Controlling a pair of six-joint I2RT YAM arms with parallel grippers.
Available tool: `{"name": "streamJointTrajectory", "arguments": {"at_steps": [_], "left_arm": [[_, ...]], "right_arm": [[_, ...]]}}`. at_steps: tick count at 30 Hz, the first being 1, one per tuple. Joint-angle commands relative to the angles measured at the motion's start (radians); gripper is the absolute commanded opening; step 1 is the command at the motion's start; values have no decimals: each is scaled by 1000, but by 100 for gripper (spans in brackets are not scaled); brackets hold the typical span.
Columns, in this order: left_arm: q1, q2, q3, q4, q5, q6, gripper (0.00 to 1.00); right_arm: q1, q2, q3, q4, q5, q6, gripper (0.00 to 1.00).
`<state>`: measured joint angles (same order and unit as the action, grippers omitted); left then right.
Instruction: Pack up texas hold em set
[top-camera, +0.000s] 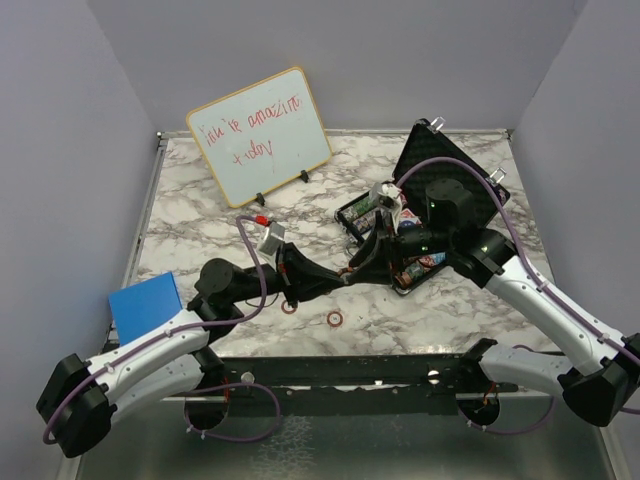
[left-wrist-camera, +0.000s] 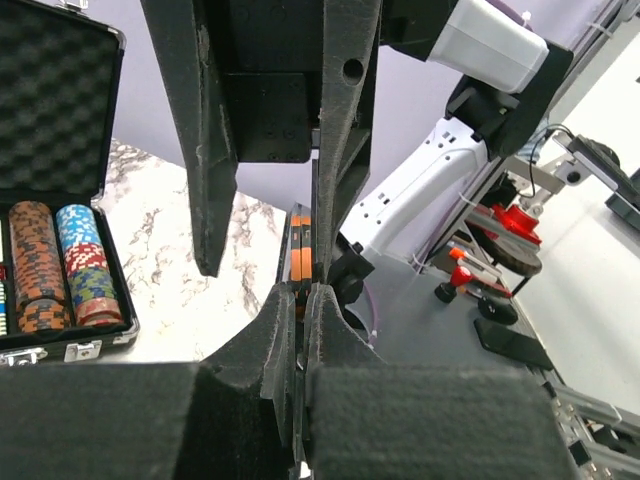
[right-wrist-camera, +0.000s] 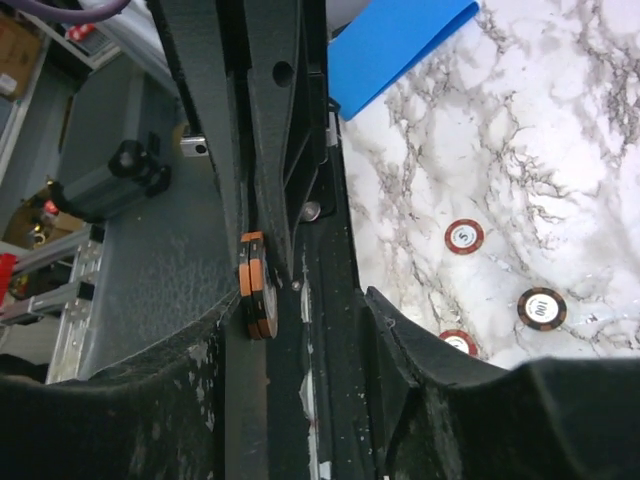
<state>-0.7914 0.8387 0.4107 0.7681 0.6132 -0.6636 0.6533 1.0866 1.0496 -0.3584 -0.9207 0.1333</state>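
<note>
The black briefcase lies open at the right rear of the table, and stacks of poker chips fill its tray. My left gripper is shut on two orange-and-black chips, held edge-on above the table in front of the case. My right gripper faces it, open. Its fingers straddle the left fingertips and the held chips. The two grippers meet at mid-table. Three loose red and dark chips lie on the marble. The card decks, disc and dice do not show.
A wood-framed whiteboard with red writing stands at the back left. A blue box sits at the table's front left edge. Two loose chips lie near the front edge between the arms.
</note>
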Motion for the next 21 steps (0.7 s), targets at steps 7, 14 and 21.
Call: {"name": "streamJointTrajectory", "arguments": {"at_steps": [7, 14, 21], "left_arm": [[1, 20, 34, 15, 57, 24, 0], [1, -36, -21, -182, -277, 67, 69], [0, -175, -40, -694, -867, 77, 86]], "right_arm": [[0, 18, 1, 107, -125, 47, 1], [0, 31, 25, -60, 187, -26, 0], [-1, 195, 17, -197, 679, -44, 0]]}}
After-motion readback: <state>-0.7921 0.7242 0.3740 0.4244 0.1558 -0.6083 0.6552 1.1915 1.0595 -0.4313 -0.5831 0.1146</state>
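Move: The left fingers already hold the small stack of chips, about 1 cm to the right of the left hand. The right fingers stand open around the stack, which is roughly 1 cm to the left of that hand. From the right hand, a black-rimmed chip lies about 6 cm ahead, 4 cm left and 25 cm below; the nearer red chip is 1 cm back and 2 cm left, just as low; the open case is some 18 cm ahead, 13 cm right and 23 cm below. Right fingers pinch the chips, left fingers release, then both hands swing about 6 cm forward and down, parting. ##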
